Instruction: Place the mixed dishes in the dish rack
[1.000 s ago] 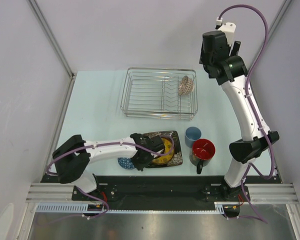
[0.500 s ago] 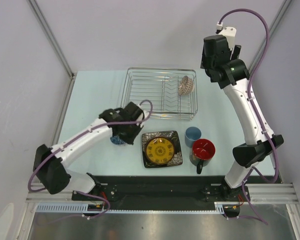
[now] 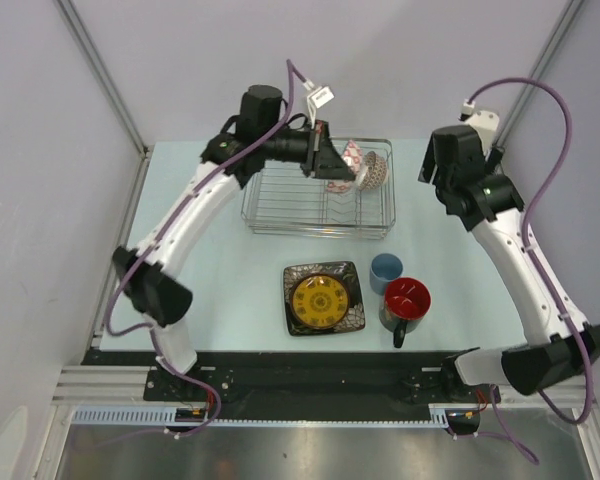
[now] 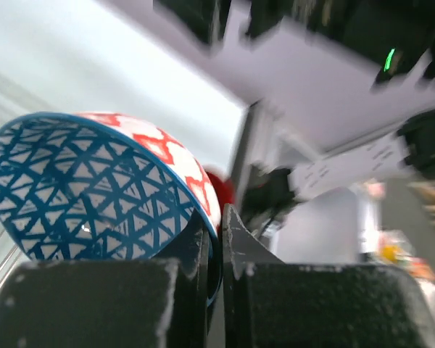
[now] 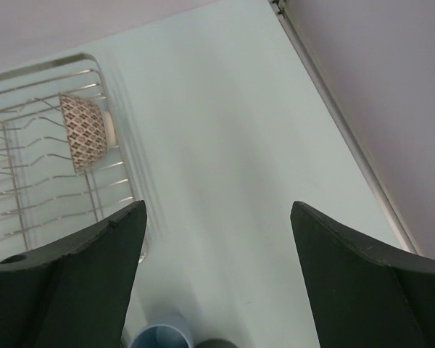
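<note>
My left gripper [image 4: 216, 221] is shut on the rim of the blue patterned bowl [image 4: 94, 185], whose outside is red and white. In the top view the left gripper [image 3: 330, 168] holds that bowl [image 3: 347, 160] tilted on edge above the right half of the dish rack [image 3: 280, 190]. The pinkish-beige bowl [image 3: 373, 170] stands on edge in the rack, just right of the held bowl. The dark square plate [image 3: 324, 298], light-blue cup [image 3: 385, 271] and dark mug [image 3: 405, 302] sit on the table in front. My right gripper [image 5: 217, 206] is open and holds nothing, right of the rack.
In the right wrist view the rack [image 5: 29, 181] with the pinkish-beige bowl [image 5: 83, 134] lies to the left, and the light-blue cup [image 5: 159, 335] is at the bottom edge. The table's right rail [image 5: 348, 138] runs close by. The enclosure walls surround the table.
My left arm has swung from the near table, by the plate, up over the rack with the blue bowl in its grip. The right arm has dropped and moved right.
</note>
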Robot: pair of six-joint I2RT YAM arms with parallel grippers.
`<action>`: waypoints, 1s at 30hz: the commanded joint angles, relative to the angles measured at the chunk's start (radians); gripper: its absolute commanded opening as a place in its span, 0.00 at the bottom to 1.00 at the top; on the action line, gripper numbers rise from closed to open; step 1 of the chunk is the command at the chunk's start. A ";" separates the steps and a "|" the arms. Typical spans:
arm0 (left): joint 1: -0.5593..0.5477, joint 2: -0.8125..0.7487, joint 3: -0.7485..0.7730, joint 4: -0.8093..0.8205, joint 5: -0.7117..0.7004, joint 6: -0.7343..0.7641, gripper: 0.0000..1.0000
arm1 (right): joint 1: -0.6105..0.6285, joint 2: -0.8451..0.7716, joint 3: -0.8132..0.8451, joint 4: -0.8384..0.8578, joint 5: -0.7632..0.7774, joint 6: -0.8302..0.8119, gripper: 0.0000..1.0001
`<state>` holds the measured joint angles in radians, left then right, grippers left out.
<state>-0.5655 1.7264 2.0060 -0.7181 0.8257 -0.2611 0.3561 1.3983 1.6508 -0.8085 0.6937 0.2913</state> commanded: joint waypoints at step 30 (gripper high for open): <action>-0.042 0.590 0.028 0.841 -0.085 -0.604 0.00 | -0.023 -0.314 -0.235 0.134 -0.114 0.166 0.86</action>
<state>-0.5907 2.3257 2.0445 0.0402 0.8433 -0.8288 0.3344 1.1118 1.4151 -0.6987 0.5766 0.4374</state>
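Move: The blue bowl, gripped by its rim in the left hand, is bound for the dish rack's right part, a spot about 14 cm ahead of this hand, 12 cm to its right and 26 cm below. The brown bowl already racked stands some 6 cm beyond that spot; the blue cup is roughly 4 cm back, 16 cm to the right and 35 cm down. From the right hand, the spot lies about 20 cm left, 6 cm ahead and 22 cm lower. The blue bowl, still pinched by its rim, is carried by the left hand forward and right while sinking about 15 cm, down towards the rack just in front of the brown bowl; a quick swing, then slower, sinking again at the end. The wrist rolls some 25 degrees early on, forward side dipping. The open, empty right hand draws back about 5 cm. ##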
